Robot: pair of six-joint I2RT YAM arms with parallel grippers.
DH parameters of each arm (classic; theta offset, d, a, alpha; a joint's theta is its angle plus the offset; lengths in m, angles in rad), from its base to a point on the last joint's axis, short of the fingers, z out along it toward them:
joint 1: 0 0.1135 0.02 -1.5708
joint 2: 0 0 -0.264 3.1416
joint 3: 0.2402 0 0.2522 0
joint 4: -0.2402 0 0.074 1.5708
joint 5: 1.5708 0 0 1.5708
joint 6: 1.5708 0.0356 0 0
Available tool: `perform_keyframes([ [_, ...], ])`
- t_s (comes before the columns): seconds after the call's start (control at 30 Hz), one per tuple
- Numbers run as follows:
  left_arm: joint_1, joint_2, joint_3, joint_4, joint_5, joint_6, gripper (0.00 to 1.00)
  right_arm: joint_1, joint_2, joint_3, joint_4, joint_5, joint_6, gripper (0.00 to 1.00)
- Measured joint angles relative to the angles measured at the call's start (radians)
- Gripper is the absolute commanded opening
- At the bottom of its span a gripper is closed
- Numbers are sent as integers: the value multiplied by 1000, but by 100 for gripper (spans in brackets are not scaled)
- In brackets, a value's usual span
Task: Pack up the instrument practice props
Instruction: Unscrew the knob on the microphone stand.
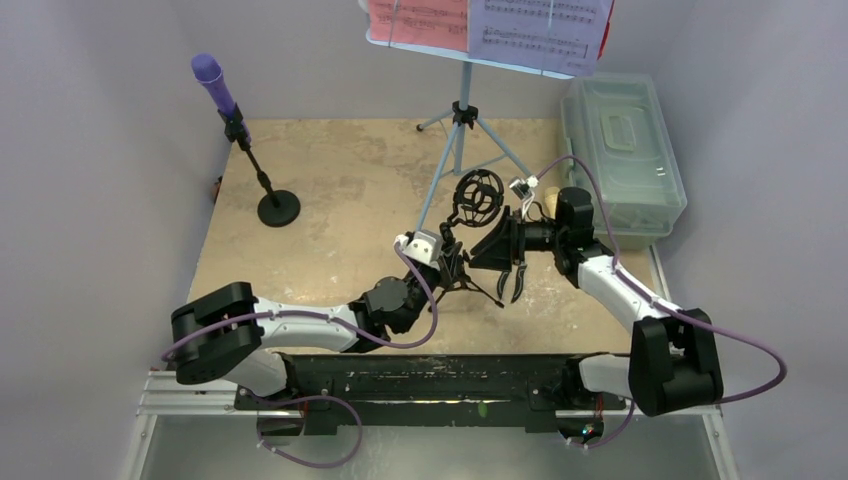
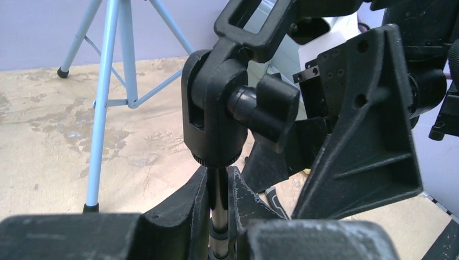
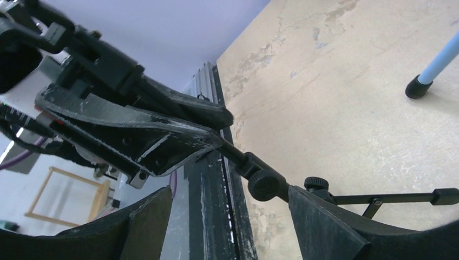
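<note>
My left gripper is shut on the thin pole of the black mic tripod, just under its swivel head. The pole sits between the closed jaws. The tripod's round shock mount stands above it. My right gripper is open and empty just right of the tripod, with its fingers beside the tripod's leg hub. The purple microphone stands on the round-base pole at the far left. The light-blue music desk holds red pages and purple pages. A cream piece shows behind my right wrist.
A translucent grey-green plastic box with its lid shut lies at the back right. The music desk's tripod legs stand just behind the grippers. The black rail runs along the table's near edge. Walls close in on the left and back.
</note>
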Motion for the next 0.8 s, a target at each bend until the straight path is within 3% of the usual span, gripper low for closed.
perform_keyframes([
  [0.23, 0, 7, 0, 19, 11, 4, 0, 16, 33, -3, 12, 72, 42, 71],
  [0.33, 0, 8, 0, 19, 19, 5, 0, 27, 42, -3, 11, 87, 43, 61],
  [0.67, 0, 8, 0, 29, 24, 9, 0, 38, 60, -3, 14, 103, 45, 4],
  [0.8, 0, 8, 0, 34, 14, 6, 0, 37, 59, -3, 17, 96, 22, 0],
])
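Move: Just off the right fingertips, the mic stand's lower shaft knob lies about 1 cm ahead, 2 cm to the left and 2 cm below. The stand's swivel joint is roughly 3 cm ahead, 5 cm left and 6 cm above that hand, the pop filter some 10 cm straight ahead and 5 cm up. From the left hand, closed on the pole, the knob sits about 1 cm ahead, 3 cm right and 5 cm lower. Sinking about 2 cm, with roughly 1 cm forward and 1 cm left, the right hand brings its wide-open, left-pointing fingers onto the knob, then stays there and shuts them, pinching the knob between the fingertips. Meanwhile the left hand keeps its grip on the pole just under the swivel joint, steadying the stand almost without moving. ##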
